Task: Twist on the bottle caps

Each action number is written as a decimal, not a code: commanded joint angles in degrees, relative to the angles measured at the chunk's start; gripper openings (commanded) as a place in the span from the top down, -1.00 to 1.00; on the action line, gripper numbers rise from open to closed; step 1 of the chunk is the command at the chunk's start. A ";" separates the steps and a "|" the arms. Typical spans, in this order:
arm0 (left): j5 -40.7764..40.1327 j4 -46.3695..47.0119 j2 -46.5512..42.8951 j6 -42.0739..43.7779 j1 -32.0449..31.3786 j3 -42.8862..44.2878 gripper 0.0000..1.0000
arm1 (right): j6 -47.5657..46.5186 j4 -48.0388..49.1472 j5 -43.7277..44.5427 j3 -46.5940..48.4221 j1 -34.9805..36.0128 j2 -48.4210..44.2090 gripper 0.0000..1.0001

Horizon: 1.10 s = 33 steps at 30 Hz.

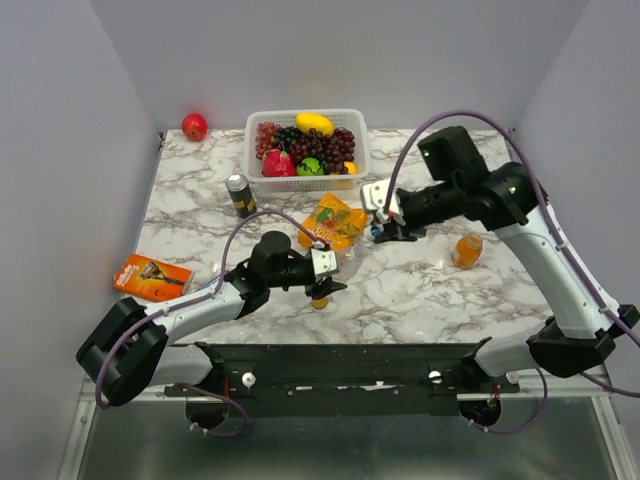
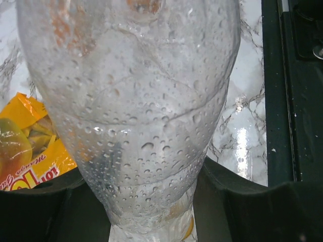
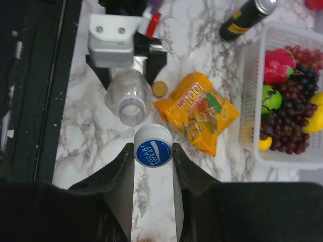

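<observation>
My left gripper is shut on the body of a colourless bottle, which lies tilted low over the table. That wet bottle fills the left wrist view between the dark fingers. In the right wrist view its open mouth faces my right gripper. This gripper is shut on a white cap with a blue mark, a short way in front of the mouth and apart from it. A golden-orange cap lies on the table beside the bottle. An orange bottle stands at the right.
A yellow snack bag lies just behind both grippers. A dark can stands left of it, and a white basket of fruit sits at the back. An orange box lies at the left edge, with a red apple in the far corner.
</observation>
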 commanded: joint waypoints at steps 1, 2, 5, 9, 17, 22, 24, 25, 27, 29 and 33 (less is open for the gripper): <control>0.81 10.01 3.27 2.23 -1.29 -0.14 1.00 | 0.20 -13.76 5.57 -1.53 6.56 1.44 0.50; 1.16 10.53 3.45 2.14 -1.38 -0.14 1.00 | -0.42 -13.85 6.36 -1.88 7.97 1.62 0.50; 1.43 10.54 3.98 1.88 -1.55 -0.14 1.00 | -2.00 -13.85 7.51 -2.50 8.51 2.06 0.50; 0.99 10.45 3.63 1.44 -1.46 -0.40 1.00 | -2.71 -13.85 8.56 -2.59 8.68 2.85 0.50; 0.73 10.45 3.10 2.23 -1.55 -0.93 1.00 | -2.36 -10.60 10.06 -5.05 8.95 2.94 0.49; 0.99 10.54 2.75 2.49 -1.47 -1.19 1.00 | -1.13 -8.93 11.20 -5.40 9.21 3.64 0.49; 0.90 10.36 2.66 2.66 -1.47 -1.19 1.00 | -0.78 -8.58 10.76 -5.40 9.38 3.64 0.49; 1.08 10.19 2.75 2.66 -1.46 -1.19 1.00 | -0.86 -8.31 10.15 -5.23 9.47 3.55 0.49; 1.60 9.57 2.75 2.84 -1.55 -1.02 1.00 | -0.34 -7.87 9.71 -5.23 10.26 3.55 0.48; 1.52 9.57 2.84 3.01 -1.46 -1.01 1.00 | -0.07 -7.61 9.79 -5.32 10.70 3.64 0.48; 1.25 9.66 2.84 3.28 -1.47 -0.93 1.00 | -0.16 -6.38 9.79 -6.81 11.93 3.38 0.47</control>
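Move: The right hand holds the blue-topped cap; the clear bottle's open mouth lies some 8 cm below it, about 4 cm to its left and 3 cm back. On the table about 32 cm down, the candy bag lies roughly 17 cm ahead and 7 cm left, and a tan cap 8 cm ahead and 10 cm left. From the left hand, which holds the bottle, the mouth is some 12 cm above, 4 cm right and 1 cm ahead. Keeping its pinch on the cap, the right hand sinks about 5.5 cm towards the bottle mouth, starting with a quick swing of some 2.5 cm back and a little left, then easing almost straight down while its fingers tip another 13 degrees or so downward. The left hand keeps its grip on the bottle and brings the mouth in by about 1 cm to the right, early on, then holds nearly still with only a slight tilt. ##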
